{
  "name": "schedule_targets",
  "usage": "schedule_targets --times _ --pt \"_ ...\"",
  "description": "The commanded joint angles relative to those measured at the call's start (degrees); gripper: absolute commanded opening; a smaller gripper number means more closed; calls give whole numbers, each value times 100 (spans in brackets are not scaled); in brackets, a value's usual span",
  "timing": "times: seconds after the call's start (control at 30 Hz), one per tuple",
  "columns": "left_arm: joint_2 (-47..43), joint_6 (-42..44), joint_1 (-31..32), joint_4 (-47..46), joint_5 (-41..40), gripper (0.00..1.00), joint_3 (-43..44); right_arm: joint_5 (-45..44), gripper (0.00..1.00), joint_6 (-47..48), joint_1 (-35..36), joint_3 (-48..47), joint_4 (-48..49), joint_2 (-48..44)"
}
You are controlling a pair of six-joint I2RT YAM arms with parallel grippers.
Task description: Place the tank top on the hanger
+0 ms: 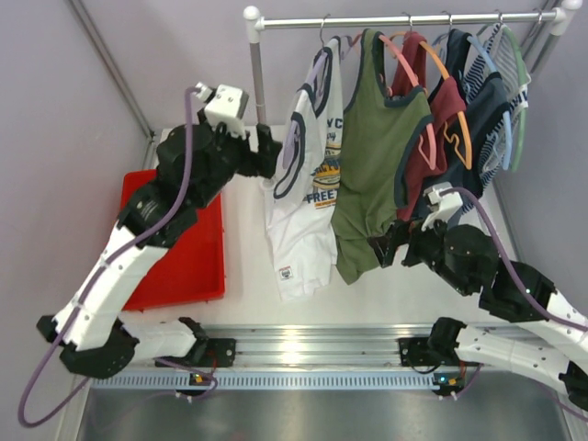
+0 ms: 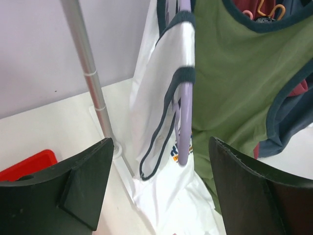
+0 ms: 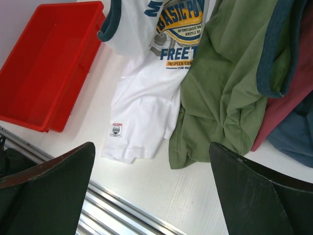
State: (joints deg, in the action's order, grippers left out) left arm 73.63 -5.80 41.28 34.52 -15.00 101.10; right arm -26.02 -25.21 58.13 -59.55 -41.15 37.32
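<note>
The white tank top with navy trim and a navy/yellow print hangs on the lavender hanger at the left end of the rail, its hem resting on the table. In the left wrist view the hanger's arm runs through the top's armhole. My left gripper is open and empty, just left of the top. My right gripper is open and empty, low by the olive top's hem. The right wrist view shows the white top's print and hem.
An olive-green tank top, a maroon top and dark tops hang to the right on orange, pink, blue and green hangers. The rail's upright post stands close behind my left gripper. A red bin sits at the left.
</note>
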Motion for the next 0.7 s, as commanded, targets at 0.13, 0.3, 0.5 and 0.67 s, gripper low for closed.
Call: schedule_targets --times 0.13,0.3,0.5,0.67 --pt "-1901 -711 -32 -358 94 84 -2039 -70 100 -150 41 312 432 -181" --pt "-2826 -1247 -32 -482 339 83 -3850 -149 100 -388 41 698 476 -164" --pt "-3644 -1968 -23 -850 788 80 -5424 -184 100 -678 41 1103 520 -146" --pt "-3934 -2118 -14 -877 868 79 -5882 -237 100 -844 41 1428 537 -278"
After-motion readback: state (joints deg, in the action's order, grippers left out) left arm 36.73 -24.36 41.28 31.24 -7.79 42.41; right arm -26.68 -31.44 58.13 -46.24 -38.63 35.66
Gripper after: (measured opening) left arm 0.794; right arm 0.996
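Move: Just past the left hand's open fingers, the lilac hanger's near end sits about 7 cm ahead, 5 cm right and 5 cm lower; the white tank top's middle is some 10 cm ahead, 8 cm right and 22 cm below. The green tank top lies roughly 14 cm ahead and 24 cm right, the red bin about 6 cm ahead, 24 cm left and 44 cm below. From the right hand, the white tank top is around 22 cm ahead, 16 cm left and 7 cm lower. Backing away from the loaded hanger with fingers still open, the left hand first draws back and a little left, then sinks steeply between the bin and the white tank top: about 25 cm down and 11 cm back, tipping some 25 degrees nose-down. The right hand, also open and empty, sinks about 8 cm, touching nothing. ##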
